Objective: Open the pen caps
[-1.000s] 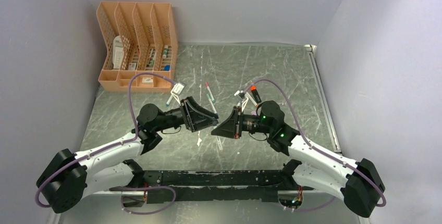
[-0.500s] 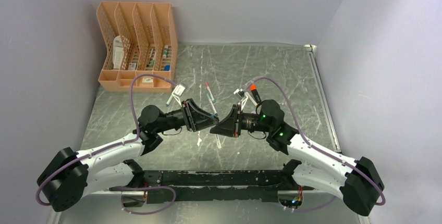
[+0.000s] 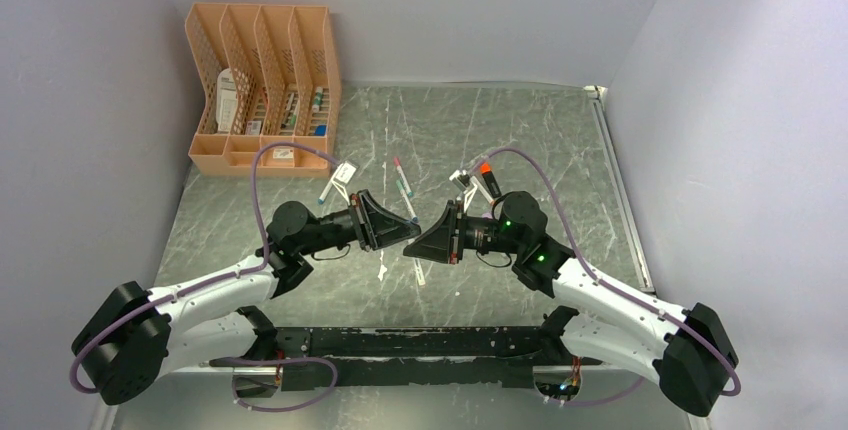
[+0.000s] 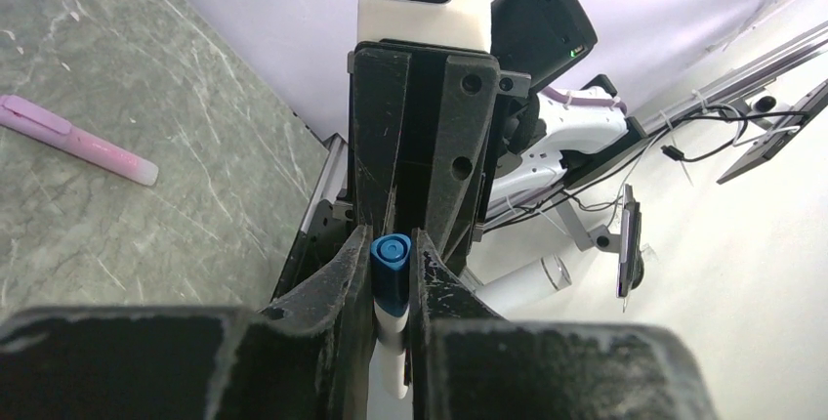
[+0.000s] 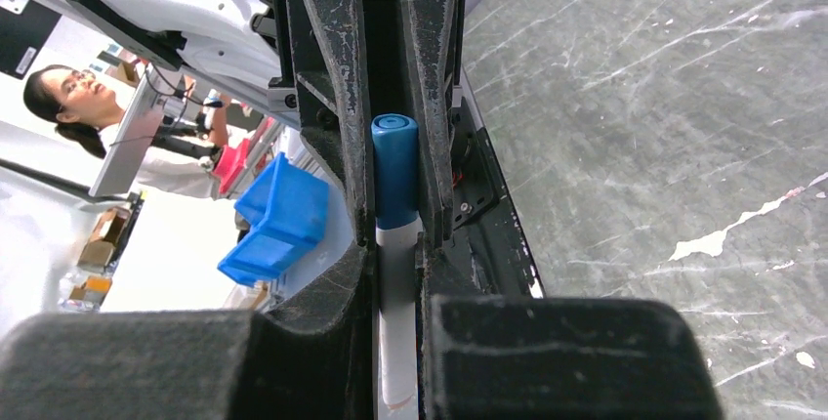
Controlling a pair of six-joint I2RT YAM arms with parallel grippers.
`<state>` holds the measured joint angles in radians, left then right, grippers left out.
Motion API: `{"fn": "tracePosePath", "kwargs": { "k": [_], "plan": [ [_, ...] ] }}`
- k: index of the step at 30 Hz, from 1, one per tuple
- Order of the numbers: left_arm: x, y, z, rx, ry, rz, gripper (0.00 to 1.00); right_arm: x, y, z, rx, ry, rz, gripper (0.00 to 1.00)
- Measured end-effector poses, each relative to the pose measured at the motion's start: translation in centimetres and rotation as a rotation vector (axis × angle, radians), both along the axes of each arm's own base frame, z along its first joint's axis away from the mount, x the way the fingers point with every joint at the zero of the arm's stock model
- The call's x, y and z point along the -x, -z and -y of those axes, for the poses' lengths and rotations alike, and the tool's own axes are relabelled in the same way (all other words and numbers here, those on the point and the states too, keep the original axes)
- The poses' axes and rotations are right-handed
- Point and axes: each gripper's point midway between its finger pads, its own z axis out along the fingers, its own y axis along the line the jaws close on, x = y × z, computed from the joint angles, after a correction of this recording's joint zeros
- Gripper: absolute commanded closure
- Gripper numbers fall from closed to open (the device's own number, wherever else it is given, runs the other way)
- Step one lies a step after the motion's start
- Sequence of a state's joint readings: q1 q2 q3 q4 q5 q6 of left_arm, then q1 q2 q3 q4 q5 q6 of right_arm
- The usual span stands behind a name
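Observation:
A white pen with a blue pen cap (image 4: 391, 269) is held between both arms above the table's middle. My left gripper (image 4: 391, 244) is shut on the blue cap (image 5: 395, 176), one finger on each side of it. My right gripper (image 5: 395, 244) is shut on the pen's white barrel (image 5: 395, 322) just below the cap. In the top view the left gripper (image 3: 404, 233) and the right gripper (image 3: 421, 241) meet tip to tip and hide the pen. More pens lie on the table: a pink-tipped one (image 3: 403, 187), a teal-capped one (image 3: 327, 191) and an orange-capped one (image 3: 486, 171).
An orange file rack (image 3: 265, 90) holding small items stands at the back left. A pink highlighter (image 4: 78, 142) lies on the grey marbled table (image 3: 540, 140). Small white pieces (image 3: 418, 272) lie under the grippers. Grey walls close in both sides.
My left gripper has closed from wide open onto the blue cap and stayed roughly in place. The right gripper stayed shut on the barrel and hardly moved.

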<state>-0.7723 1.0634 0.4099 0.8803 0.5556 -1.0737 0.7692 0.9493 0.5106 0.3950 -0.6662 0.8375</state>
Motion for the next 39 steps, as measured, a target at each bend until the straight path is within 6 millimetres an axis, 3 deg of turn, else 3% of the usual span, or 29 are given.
{"fn": "tracePosePath", "kwargs": {
  "k": [8, 16, 39],
  "plan": [
    [-0.3, 0.9, 0.2, -0.031, -0.015, -0.017, 0.93, -0.3, 0.9, 0.1, 0.034, 0.020, -0.021, 1.00],
    [-1.9, 3.2, 0.3, -0.159, -0.098, -0.077, 0.93, -1.5, 3.1, 0.2, 0.126, 0.074, -0.065, 1.00],
    [-3.2, 5.5, 0.7, -0.364, -0.167, -0.122, 0.93, -1.7, 5.1, 1.0, 0.167, 0.134, -0.085, 1.00]
  ]
}}
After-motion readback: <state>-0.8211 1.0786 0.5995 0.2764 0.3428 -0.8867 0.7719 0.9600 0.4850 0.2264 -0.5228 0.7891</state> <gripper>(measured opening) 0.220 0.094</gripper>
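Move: The left fingers already pinch the blue cap, roughly at their own hand point. The right fingers already hold the nearly upright pen's body, about 4 cm below and perhaps 1 cm back from the left hand. From the right hand, the cap is about 3 cm up and 1 cm ahead, laterally level. The pink highlighter lies some 13 cm ahead, 19 cm right and 24 cm below the left hand. Both hands, still pinching cap and body, sink about 5 cm and forward, left fingertips tipping down 20 degrees. ##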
